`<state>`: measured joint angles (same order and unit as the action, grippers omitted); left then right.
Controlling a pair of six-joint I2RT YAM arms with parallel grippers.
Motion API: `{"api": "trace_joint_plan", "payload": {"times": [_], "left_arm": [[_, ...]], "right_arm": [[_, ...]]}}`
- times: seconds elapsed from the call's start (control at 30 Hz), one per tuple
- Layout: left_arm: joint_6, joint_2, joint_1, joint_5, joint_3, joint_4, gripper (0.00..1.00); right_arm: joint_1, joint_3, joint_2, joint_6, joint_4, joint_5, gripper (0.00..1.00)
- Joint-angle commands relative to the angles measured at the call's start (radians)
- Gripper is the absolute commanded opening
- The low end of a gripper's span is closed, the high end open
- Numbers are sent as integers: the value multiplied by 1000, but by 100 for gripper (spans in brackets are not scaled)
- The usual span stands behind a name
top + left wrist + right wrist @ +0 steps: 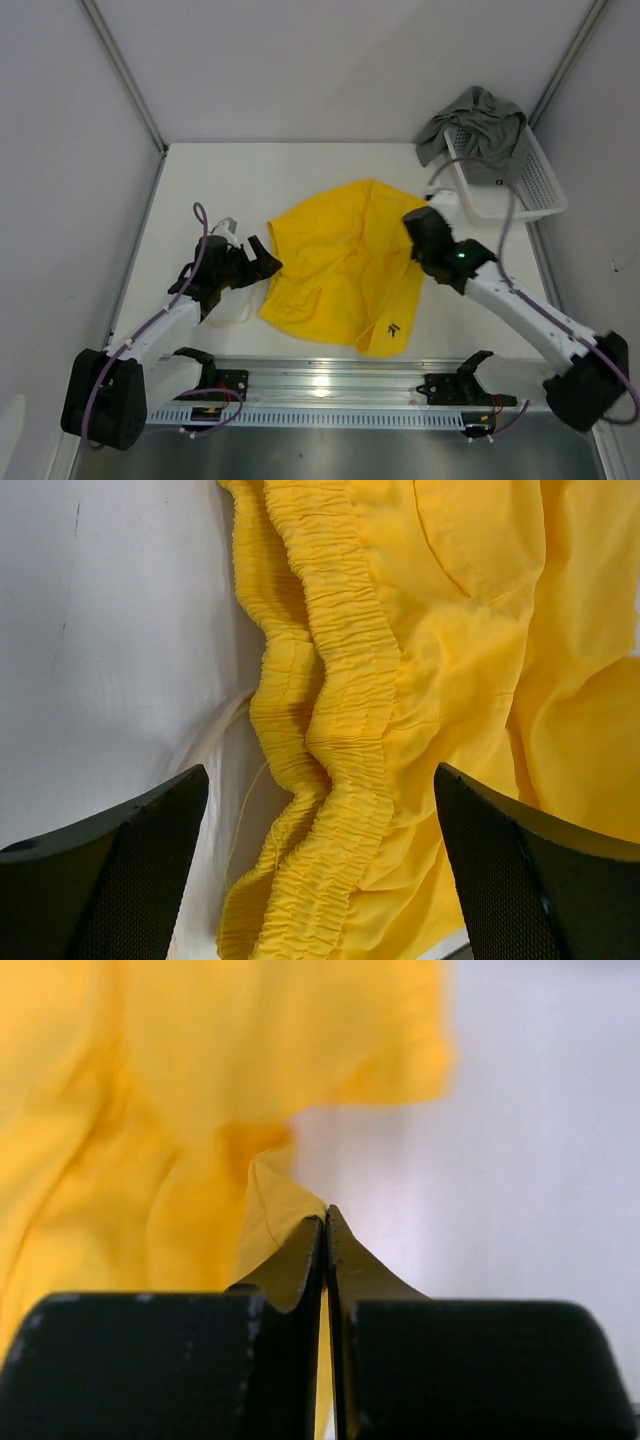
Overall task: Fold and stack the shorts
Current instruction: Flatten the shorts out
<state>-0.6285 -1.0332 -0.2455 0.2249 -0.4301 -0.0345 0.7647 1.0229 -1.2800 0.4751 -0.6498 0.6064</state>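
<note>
The yellow shorts [340, 265] lie spread and rumpled in the middle of the table, with a small dark logo near the front hem. My left gripper [268, 258] stands open at their left edge. In the left wrist view its jaws [320, 780] straddle the gathered elastic waistband [340, 660] without touching it. My right gripper [412, 222] sits at the shorts' right edge. In the right wrist view it [326, 1215] is shut on a pinched fold of yellow cloth [150, 1110]. The grey-green shorts [475, 120] hang over the basket's back rim.
A white mesh basket [535, 185] stands at the back right corner against the wall. Grey walls close in the table on the left, back and right. The metal rail with both arm bases [320, 395] runs along the near edge.
</note>
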Motion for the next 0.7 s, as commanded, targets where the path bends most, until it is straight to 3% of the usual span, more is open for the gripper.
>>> {"api": "trace_joint_plan", "payload": {"times": [0.0,0.07,0.17,0.5,0.67], "left_arm": [[7,36,5,13,-7,-25,95],[15,48,5,-4,-15,-53,95],[23,79,-1,-31,-21,-90,94],[-14,116,-103,-73,-6,-159,94],[-39,182,-164,-130,-2,-252,93]], "right_arm": [[-230,-96,192,46,10,30,0],[-286,-96,202,69,-45,76,19],[-306,-66,180,112,-135,107,99],[-110,-61,215,177,-183,-177,99],[-21,-73,243,315,-284,-156,99]]}}
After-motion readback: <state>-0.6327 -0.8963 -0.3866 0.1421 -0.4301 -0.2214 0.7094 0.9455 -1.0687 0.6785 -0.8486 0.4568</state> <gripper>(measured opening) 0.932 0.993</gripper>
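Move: The right hand still pinches a fold of the shorts about 11 cm over the table; the bare table that the cloth is swung towards lies some 11 cm back and 11 cm right of it. The shorts' near leg is about 14 cm back and 2 cm left of it, the basket roughly 18 cm ahead and 22 cm right. From the open left hand, the waistband's near corner is about 9 cm back, 2 cm left and 3 cm lower. The right hand flings its pinched fold of the shorts to the right, whipping some 12 cm that way and about 4 cm up with a clockwise turn of about 20 degrees, and the fingers spring wide open to let go of the cloth; then, open and empty, it swings back left and sinks, drawing back about 5 cm to hang over the near leg. The left hand, fingers still wide open and low over the waistband, draws back about 4 cm with a little drift right, towards the near waist corner. ##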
